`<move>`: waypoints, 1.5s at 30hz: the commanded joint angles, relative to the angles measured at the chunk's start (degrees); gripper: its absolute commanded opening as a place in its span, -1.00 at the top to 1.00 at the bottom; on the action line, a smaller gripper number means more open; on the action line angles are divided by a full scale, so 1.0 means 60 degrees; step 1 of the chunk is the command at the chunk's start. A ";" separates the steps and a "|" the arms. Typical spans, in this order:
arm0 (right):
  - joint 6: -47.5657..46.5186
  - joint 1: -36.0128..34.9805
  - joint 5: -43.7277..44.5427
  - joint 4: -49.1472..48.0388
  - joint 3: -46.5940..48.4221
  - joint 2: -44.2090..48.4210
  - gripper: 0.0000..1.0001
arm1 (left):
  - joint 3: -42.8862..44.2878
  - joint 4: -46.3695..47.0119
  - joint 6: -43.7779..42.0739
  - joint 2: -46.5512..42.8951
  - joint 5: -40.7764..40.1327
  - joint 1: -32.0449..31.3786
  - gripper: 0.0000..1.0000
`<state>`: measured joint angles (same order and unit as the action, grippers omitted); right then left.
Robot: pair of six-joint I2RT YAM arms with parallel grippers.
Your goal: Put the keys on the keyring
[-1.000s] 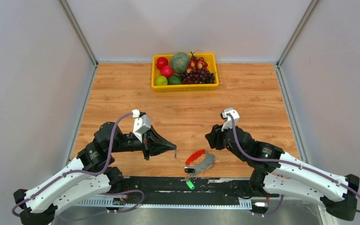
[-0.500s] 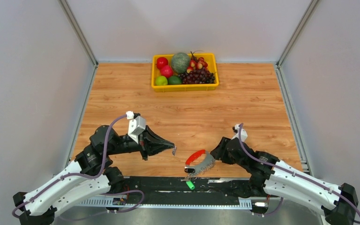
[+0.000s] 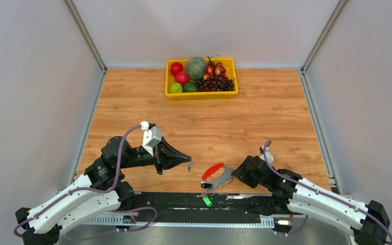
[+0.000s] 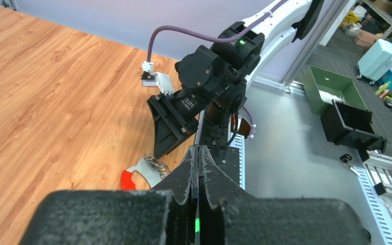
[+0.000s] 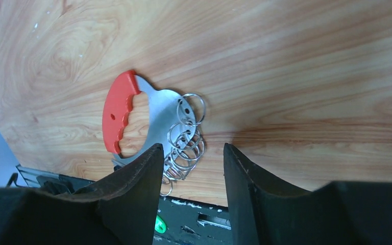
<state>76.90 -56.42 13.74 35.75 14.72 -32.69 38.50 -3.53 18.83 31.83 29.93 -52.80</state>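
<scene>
The keyring (image 3: pixel 219 177) lies near the table's front edge. It is a row of silver rings (image 5: pixel 186 137) on a flat silver plate with a red grip (image 5: pixel 116 109). My right gripper (image 5: pixel 191 148) is open and low over the wood, the rings just ahead of its left finger; from above it (image 3: pixel 239 171) is at the keyring's right end. My left gripper (image 3: pixel 189 162) hangs left of the keyring, shut on a thin key (image 3: pixel 191 165). Only a sliver of it shows between the fingers in the left wrist view, where the gripper (image 4: pixel 198 149) points toward the keyring (image 4: pixel 144 171).
A yellow basket (image 3: pixel 201 96) of fruit stands at the back centre. A black rail (image 3: pixel 245 200) runs along the near edge, with a small green thing (image 3: pixel 206 201) lying on it. Grey walls close in both sides.
My right arm has swung down and toward the near edge, bringing its gripper to the keyring's right end, jaws a little wider. The left gripper has barely shifted.
</scene>
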 commanded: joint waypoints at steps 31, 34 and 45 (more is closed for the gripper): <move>0.3754 0.0025 0.1372 -0.1165 -0.1178 -0.0757 0.28 | 0.0069 0.0129 -0.0154 0.0045 0.0189 -0.0016 1.00; 0.3700 0.0025 0.1425 -0.1323 -0.1155 -0.0931 0.35 | 0.0088 0.0082 -0.0190 0.0043 0.0184 -0.0019 1.00; 0.3501 0.0034 0.1824 -0.1419 -0.0999 -0.1220 0.56 | 0.0079 0.0003 -0.0252 0.0016 0.0223 -0.0019 1.00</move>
<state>98.50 -56.42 21.65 25.47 9.34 -38.50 37.80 -4.08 18.72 32.36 30.94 -52.80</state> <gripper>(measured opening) 0.251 0.006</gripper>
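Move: The keyring's end ring, resting on the plate's tip, lies about 3 cm ahead of the right fingertips, 1 cm to their left and 2 cm lower. The red handle is some 7 cm left and 3 cm ahead, and the black fob 9 cm left and 2 cm back, both about as low. From the left hand, holding a key, that ring lies roughly 13 cm right, 6 cm ahead and 30 cm below. The right hand eases 3 cm forward and 2 cm down, turning clockwise some 20 degrees, fingers closing around the ring. ##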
